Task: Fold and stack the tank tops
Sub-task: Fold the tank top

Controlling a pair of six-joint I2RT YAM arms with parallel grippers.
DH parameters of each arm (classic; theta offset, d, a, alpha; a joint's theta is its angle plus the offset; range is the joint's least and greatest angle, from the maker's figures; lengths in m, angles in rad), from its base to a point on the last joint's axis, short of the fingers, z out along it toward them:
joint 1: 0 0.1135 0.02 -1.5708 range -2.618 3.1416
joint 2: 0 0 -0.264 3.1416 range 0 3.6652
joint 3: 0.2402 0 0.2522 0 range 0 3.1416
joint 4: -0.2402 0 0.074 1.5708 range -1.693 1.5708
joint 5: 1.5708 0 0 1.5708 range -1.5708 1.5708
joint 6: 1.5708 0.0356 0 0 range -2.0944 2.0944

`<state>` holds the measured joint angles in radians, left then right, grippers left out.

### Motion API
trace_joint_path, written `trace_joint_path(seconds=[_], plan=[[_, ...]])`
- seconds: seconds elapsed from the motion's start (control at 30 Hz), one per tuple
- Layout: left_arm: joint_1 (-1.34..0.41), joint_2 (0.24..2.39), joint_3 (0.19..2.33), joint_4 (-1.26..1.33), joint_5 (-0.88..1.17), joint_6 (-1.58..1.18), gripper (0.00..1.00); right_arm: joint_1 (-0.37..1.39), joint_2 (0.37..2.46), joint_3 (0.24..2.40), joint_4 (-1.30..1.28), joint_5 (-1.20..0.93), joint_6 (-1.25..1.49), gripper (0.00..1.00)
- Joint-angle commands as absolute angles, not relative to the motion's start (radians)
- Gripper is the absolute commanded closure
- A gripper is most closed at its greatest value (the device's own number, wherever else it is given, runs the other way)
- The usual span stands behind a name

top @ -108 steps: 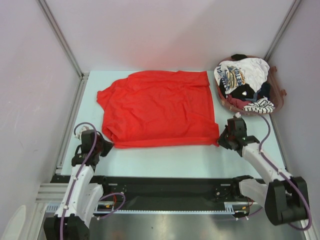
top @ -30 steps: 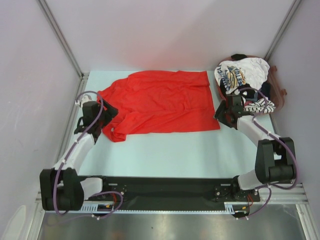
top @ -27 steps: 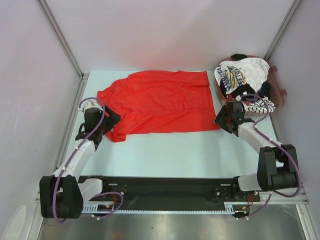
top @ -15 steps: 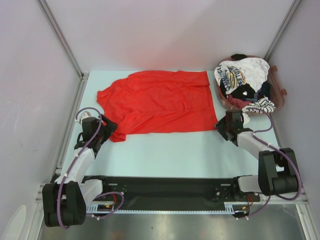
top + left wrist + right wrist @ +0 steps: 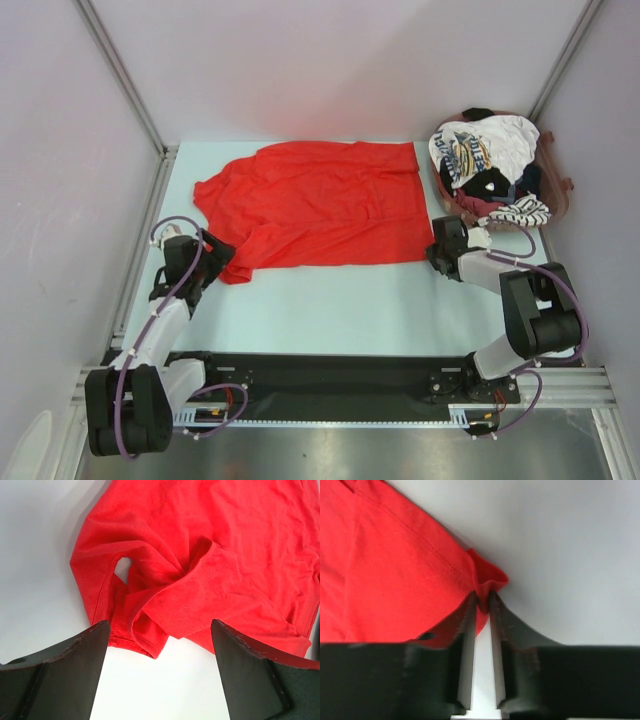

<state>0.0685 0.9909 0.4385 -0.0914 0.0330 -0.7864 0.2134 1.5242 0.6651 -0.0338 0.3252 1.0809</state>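
Note:
A large red tank top (image 5: 320, 205) lies spread on the pale table, its front-left part rumpled into folds (image 5: 165, 605). My left gripper (image 5: 214, 254) hovers just in front of that front-left corner, open, with bare table and the cloth's hem between its fingers (image 5: 159, 632). My right gripper (image 5: 438, 252) is at the front-right corner and is shut on a pinch of the red cloth (image 5: 483, 596). The other tank tops are heaped at the back right: a white printed one (image 5: 472, 150), a dark one (image 5: 488, 186) and a striped one (image 5: 522, 211).
The heap sits in a brownish basket (image 5: 561, 196) against the right wall. Grey walls and metal posts close in the table on the left, back and right. The black rail with the arm bases (image 5: 320, 375) runs along the near edge.
The right gripper slid in to the red top's front-right corner and closed on it. The left gripper drew back a little toward the near side and stayed open.

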Motion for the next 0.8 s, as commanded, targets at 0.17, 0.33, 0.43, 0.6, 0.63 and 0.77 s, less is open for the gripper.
trace_joint_path(seconds=[0.17, 0.33, 0.43, 0.6, 0.63, 0.77], plan=[[0.1, 0.974, 0.44, -0.161, -0.044, -0.815, 0.14, 0.224, 1.45, 0.628, -0.087, 0.446, 1.158, 1.0], [0.1, 0.93, 0.443, -0.21, -0.081, -0.798, 0.14, 0.189, 1.306, 0.535, -0.13, 0.44, 1.115, 1.0], [0.1, 0.943, 0.451, -0.225, -0.071, -0.787, 0.15, 0.141, 1.247, 0.5, -0.138, 0.4, 1.065, 1.0], [0.097, 0.953, 0.393, -0.167, -0.008, -0.785, 0.34, 0.072, 1.216, 0.474, -0.133, 0.357, 1.011, 1.0], [0.095, 0.954, 0.382, -0.146, 0.017, -0.788, 0.35, 0.069, 1.216, 0.474, -0.135, 0.354, 1.003, 1.0], [0.084, 0.998, 0.356, -0.117, 0.002, -0.773, 0.42, 0.06, 1.23, 0.476, -0.127, 0.341, 0.999, 1.0]])
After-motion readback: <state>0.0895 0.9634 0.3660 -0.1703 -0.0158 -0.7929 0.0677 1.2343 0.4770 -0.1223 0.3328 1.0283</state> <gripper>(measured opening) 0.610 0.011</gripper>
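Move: The red tank top's near-right corner is already between the right fingers; the clothes basket is about 25 cm ahead of that hand, 16 cm to its right and a little higher. The left hand hovers empty: the tank top's bunched near-left corner lies some 4 cm back, 1 cm right and 7 cm below it, and the turned-over flap is about 9 cm ahead and 12 cm right. Pinching the near-right corner, the right fingers close fully, then drag it about 6 cm back and equally far to the right, rising barely a centimetre. Meanwhile the left hand drifts back and slightly left, then sinks, about 3.5 cm in all, towards the bunched near-left corner, tipping down a little as its wide-open fingers begin to close; no touch can be made out there. ##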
